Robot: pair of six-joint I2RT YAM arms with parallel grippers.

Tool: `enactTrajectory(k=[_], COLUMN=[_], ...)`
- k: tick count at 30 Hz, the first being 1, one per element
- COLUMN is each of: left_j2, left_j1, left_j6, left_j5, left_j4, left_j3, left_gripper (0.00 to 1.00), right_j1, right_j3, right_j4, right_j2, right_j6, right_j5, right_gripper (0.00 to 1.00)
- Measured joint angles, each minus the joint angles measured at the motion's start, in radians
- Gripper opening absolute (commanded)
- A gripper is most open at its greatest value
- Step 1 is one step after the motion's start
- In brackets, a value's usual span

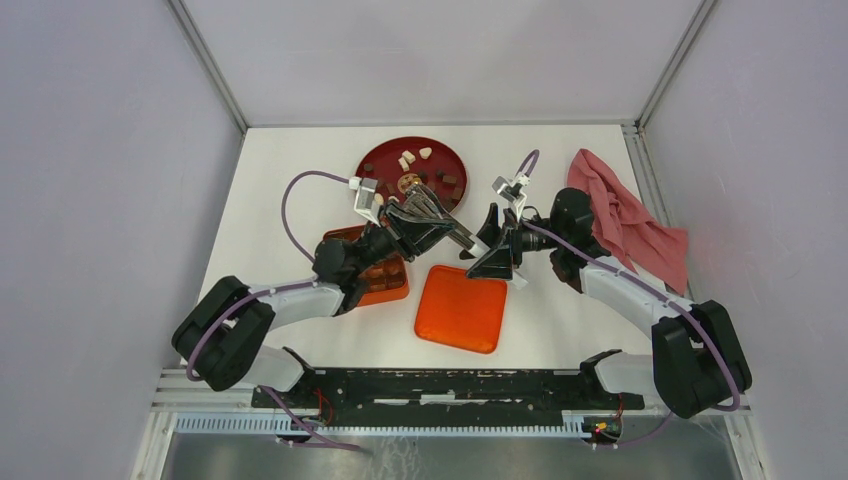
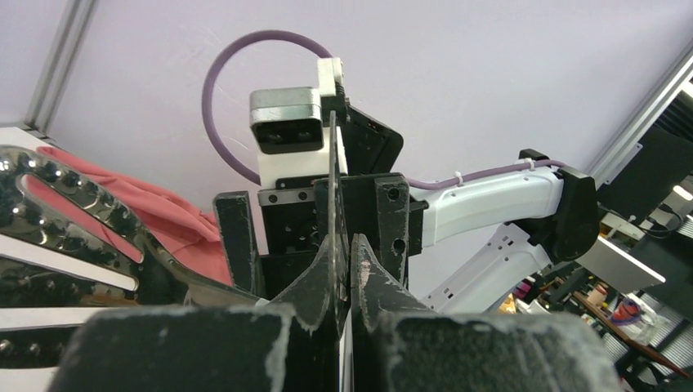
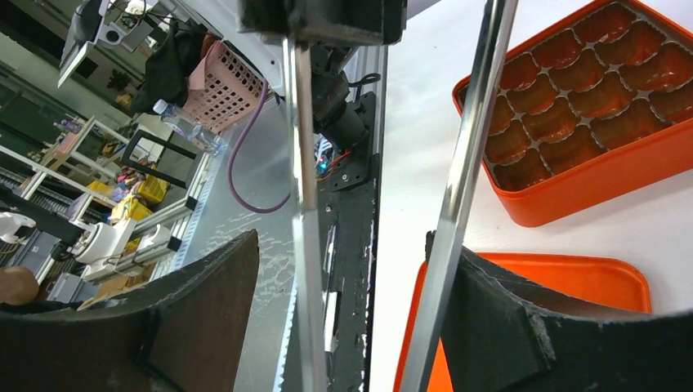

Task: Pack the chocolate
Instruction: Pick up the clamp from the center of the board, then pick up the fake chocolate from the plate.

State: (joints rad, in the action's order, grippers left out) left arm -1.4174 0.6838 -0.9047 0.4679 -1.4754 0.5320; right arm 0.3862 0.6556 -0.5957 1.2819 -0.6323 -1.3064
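Observation:
Small dark and cream chocolate (image 1: 441,180) pieces lie on a red plate (image 1: 375,160) at the back. An orange compartment tray (image 1: 385,282) (image 3: 588,122) sits under my left arm, its visible cups holding nothing. My left gripper (image 1: 407,226) (image 2: 347,261) is shut on one thin arm of the perforated metal tongs (image 1: 432,205) (image 2: 49,212), held above the table. My right gripper (image 1: 487,245) (image 3: 347,278) faces it, open, with both tong arms (image 3: 462,188) running between its jaws. The right jaw touches one arm; the other jaw stands apart.
An orange lid (image 1: 460,308) (image 3: 572,278) lies flat near the table's front middle. A pink cloth (image 1: 625,215) (image 2: 163,214) is crumpled at the right. White walls close in the table on three sides.

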Motion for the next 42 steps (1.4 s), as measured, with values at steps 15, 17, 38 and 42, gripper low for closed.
enactTrajectory(k=[15, 17, 38, 42], left_j2=[0.023, 0.021, -0.049, -0.049], left_j1=[-0.043, -0.043, -0.007, -0.002], left_j6=[-0.05, -0.06, -0.093, -0.093], left_j5=[-0.002, -0.002, 0.006, 0.006], left_j4=[0.0, -0.001, -0.024, -0.031], left_j3=[-0.015, -0.015, -0.002, -0.002], left_gripper=[0.02, 0.02, 0.02, 0.02], right_j1=[0.0, 0.0, 0.0, 0.0], right_j3=[0.002, 0.002, 0.002, 0.003], right_j4=[0.037, 0.04, 0.01, 0.005], right_j2=[0.0, 0.0, 0.026, 0.026], right_j6=[0.036, 0.035, -0.036, -0.047], right_j5=[-0.006, -0.007, -0.006, -0.004], right_gripper=[0.71, 0.71, 0.57, 0.48])
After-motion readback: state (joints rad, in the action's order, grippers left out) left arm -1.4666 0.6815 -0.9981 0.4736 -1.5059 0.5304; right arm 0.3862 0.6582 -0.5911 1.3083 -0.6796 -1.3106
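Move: The clamp's two handle arms already stand between the right hand's wide-open fingers, practically at its hand point. The orange tray lies directly below, some 22 cm down, and the chocolate box about 10 cm ahead and 21 cm to the left of the right hand, roughly 21 cm down. From the left hand, which still grips the clamp nearer its head, those handle arms are about 4 cm back, 4 cm to the right and 7 cm lower. The right hand stays almost in place around the clamp's handle arms, sinking barely half a centimetre, and closes its fingers in stages from wide open to about half open, so that the pads come to bear on both arms and pinch them together. Meanwhile the left hand keeps its pinch on the clamp, easing about 1.5 cm left and forward, away from the right hand, then some 2 cm back to the right and down towards it, with the wrist turning about 5 degrees. ##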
